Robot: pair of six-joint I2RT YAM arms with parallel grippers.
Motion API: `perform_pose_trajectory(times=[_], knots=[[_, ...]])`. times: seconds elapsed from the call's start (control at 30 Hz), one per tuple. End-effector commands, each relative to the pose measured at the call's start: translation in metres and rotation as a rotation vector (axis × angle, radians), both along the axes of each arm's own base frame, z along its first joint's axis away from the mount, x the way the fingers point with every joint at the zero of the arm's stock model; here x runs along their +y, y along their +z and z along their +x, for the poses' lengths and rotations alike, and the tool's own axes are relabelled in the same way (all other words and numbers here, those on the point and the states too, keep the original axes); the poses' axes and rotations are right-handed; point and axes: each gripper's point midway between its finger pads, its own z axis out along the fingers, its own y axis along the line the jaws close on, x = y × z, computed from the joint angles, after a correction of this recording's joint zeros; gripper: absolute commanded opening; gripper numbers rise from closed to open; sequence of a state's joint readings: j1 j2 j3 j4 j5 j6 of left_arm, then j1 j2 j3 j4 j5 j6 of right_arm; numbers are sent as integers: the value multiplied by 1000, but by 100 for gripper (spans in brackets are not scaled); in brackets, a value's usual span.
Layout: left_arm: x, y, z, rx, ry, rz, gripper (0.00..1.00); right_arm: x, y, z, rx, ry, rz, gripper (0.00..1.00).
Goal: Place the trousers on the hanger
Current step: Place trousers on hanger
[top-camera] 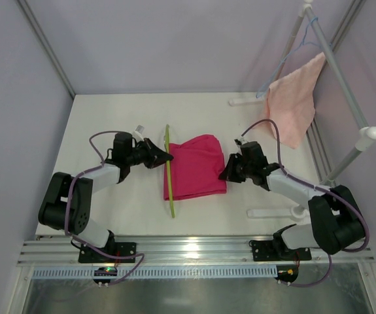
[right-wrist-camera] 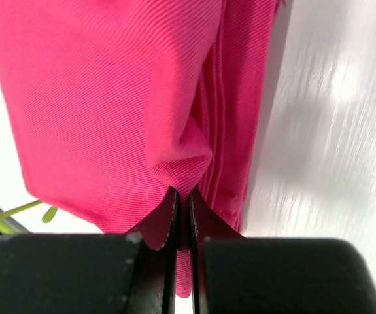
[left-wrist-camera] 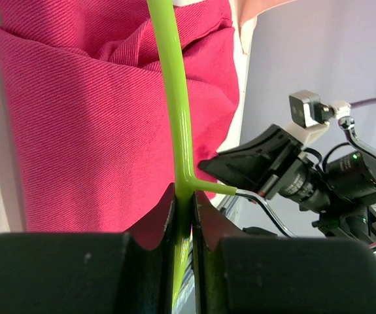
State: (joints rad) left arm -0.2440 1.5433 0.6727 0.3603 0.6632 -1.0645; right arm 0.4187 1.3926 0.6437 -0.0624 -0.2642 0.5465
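Observation:
The magenta-pink trousers (top-camera: 196, 167) lie folded in the middle of the table, bunched in the left wrist view (left-wrist-camera: 89, 118) and the right wrist view (right-wrist-camera: 109, 98). The lime-green hanger (top-camera: 169, 171) runs along their left edge, its bar crossing the cloth (left-wrist-camera: 174, 91). My left gripper (top-camera: 167, 157) is shut on the hanger's bar near its bend (left-wrist-camera: 184, 199). My right gripper (top-camera: 223, 173) is shut on a pinched fold at the trousers' right edge (right-wrist-camera: 182, 196). A sliver of the hanger (right-wrist-camera: 17, 210) peeks from under the cloth.
A pale salmon towel (top-camera: 297, 101) and a light-blue wire hanger (top-camera: 286, 59) hang from a white rail (top-camera: 344, 85) at the back right. The rail's white feet (top-camera: 273, 212) rest on the table near my right arm. Grey walls enclose the table.

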Motion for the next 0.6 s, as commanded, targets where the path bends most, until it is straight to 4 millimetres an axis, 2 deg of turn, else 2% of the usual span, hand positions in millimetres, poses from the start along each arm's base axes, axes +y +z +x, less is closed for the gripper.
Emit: perform_pose_trajectory(times=[0.0,0.1,0.13,0.17,0.23,0.27,0.3,0.37,0.43,0.5,0.57], knots=[[17,-43,-10,133,55,124,0,1,33,-8,-29,19,33,4],[27,-47,-12,154,73,155,0,-6,25,-33,33,-8,46,4],[31,-46,-10,142,80,172,0,-9,17,-39,36,-26,35,4],[34,-47,-11,147,83,183,0,-18,-5,-55,69,-46,5,4],[38,-46,-12,151,82,202,0,-23,-18,-59,66,-87,6,4],[37,-43,-13,141,66,197,0,-26,-28,-65,86,-86,-4,6],[34,-41,-14,135,47,188,0,-26,-34,-67,100,-79,-17,13],[29,-35,-14,131,7,158,0,-26,-32,-62,90,-81,-21,20],[26,-33,-15,129,-8,147,0,-27,-26,-59,81,-86,-32,34],[25,-31,-17,120,-24,144,0,-25,-6,-50,31,-95,-19,45],[25,-32,-19,124,-36,144,0,-25,12,-44,-3,-103,-19,47]])
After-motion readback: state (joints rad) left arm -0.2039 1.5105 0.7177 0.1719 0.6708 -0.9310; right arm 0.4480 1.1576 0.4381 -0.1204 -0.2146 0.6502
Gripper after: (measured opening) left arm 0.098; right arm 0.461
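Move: The right hand already pinches the trousers near their right edge; their middle lies about 9 cm to its left, 3 cm ahead and a couple of centimetres below. From the right hand, the green hanger is some 18 cm left, 2 cm ahead and around 6 cm higher, and the rack's foot is roughly 18 cm right and 13 cm back, 3 cm lower. From the left hand, which holds the hanger, the trousers' middle lies 9 cm right, 3 cm back and about 9 cm down. Still pinching the trousers' right edge, the right hand lifts it about 3 cm, draws it back some 5 cm and slightly right, then lowers it below its starting height and opens its fingers nearly halfway around the cloth, letting go. The left hand keeps its grip on the hanger and eases it about 2 cm left, rolling slightly. ##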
